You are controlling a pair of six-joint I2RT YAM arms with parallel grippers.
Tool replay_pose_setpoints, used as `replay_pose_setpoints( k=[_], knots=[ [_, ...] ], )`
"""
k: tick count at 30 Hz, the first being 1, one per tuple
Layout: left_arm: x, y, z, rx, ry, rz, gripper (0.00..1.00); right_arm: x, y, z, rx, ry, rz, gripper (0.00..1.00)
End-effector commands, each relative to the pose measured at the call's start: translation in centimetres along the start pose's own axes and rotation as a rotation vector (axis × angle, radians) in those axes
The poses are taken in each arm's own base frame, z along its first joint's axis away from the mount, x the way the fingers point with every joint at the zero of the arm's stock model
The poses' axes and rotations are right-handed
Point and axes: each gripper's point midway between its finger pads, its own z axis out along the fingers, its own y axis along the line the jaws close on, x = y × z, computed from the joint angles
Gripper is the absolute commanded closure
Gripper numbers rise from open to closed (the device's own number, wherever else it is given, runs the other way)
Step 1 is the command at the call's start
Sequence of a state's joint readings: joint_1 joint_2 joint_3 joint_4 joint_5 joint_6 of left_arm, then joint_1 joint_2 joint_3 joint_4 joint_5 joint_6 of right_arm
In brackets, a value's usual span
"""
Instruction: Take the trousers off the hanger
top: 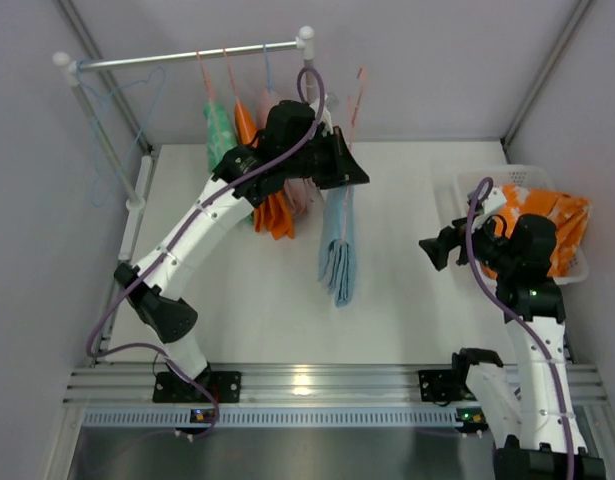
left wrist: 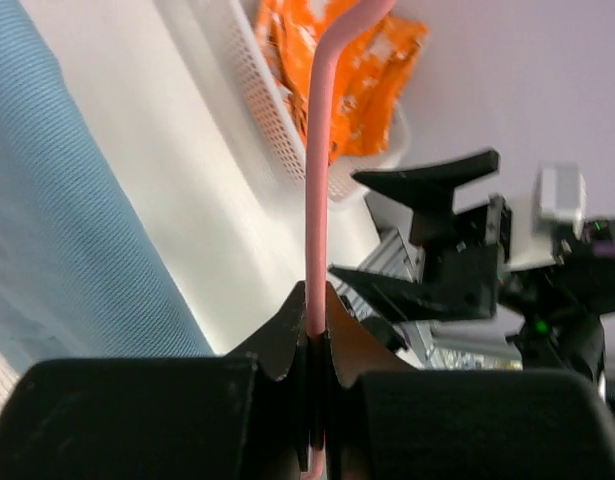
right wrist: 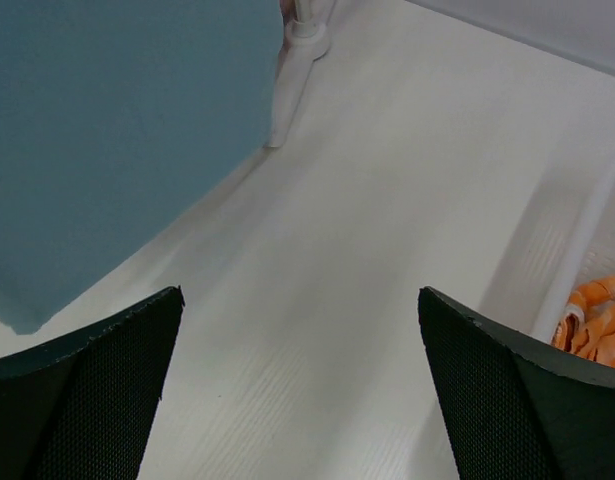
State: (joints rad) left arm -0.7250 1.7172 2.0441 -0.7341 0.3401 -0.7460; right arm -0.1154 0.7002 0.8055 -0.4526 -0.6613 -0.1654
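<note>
The light blue trousers hang from a pink hanger, and their lower end hangs free above the table. My left gripper is shut on that hanger's wire, with the blue cloth just to its left in the left wrist view. An orange pair hangs on the rack behind my left arm. My right gripper is open and empty, well above the table to the right of the blue trousers. It also shows in the left wrist view.
A white basket at the right edge holds orange star-print trousers, also seen in the wrist views. The rack rail carries a green cloth and spare hangers. The rack's foot stands beyond the blue cloth.
</note>
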Motion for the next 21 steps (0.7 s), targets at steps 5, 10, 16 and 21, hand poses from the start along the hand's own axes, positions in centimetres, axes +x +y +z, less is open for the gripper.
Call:
replay_pose_setpoints(
  k=[5, 10, 16, 21],
  knots=[
    [-5.7, -3.4, 0.3, 0.065, -0.236, -0.127, 1.00, -2.8, 4.1, 0.7, -0.179, -0.132, -0.197, 0.00],
    [-6.7, -4.0, 1.1, 0.100, -0.266, -0.183, 1.00, -3.7, 8.7, 0.7, -0.314, -0.219, -0.278, 0.01],
    [-7.2, -4.7, 1.4, 0.138, -0.272, -0.229, 1.00, -5.5, 12.2, 0.6, -0.359, -0.302, -0.272, 0.01],
    [-7.6, -5.5, 1.3, 0.173, -0.286, -0.235, 1.00, -5.6, 13.8, 1.5, -0.373, -0.306, -0.280, 0.00]
  ],
)
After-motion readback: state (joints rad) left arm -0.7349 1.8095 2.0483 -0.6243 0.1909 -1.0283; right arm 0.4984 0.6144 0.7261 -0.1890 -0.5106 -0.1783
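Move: The left gripper already holds the pink hanger; the blue trousers on it hang with their middle about 12 cm below that hand, roughly 3 cm back and 4 cm to its left. The pink garment on the rack is some 10 cm farther out and 15 cm left of the left hand, 8 cm lower. From the open right gripper the trousers lie around 20 cm left, 4 cm ahead and 4 cm up; the basket is about 20 cm right, 10 cm ahead, 22 cm down. Swing the open right gripper about 12 cm left towards the hanging blue trousers, drawing back some 6 cm and rising a little, while turning it counter-clockwise and tipping its fingers up to face them. Keep the left fingers shut on the hanger; ease it about 4.5 cm forward and slightly right, dipping and then partly rising, with a small counter-clockwise turn. ##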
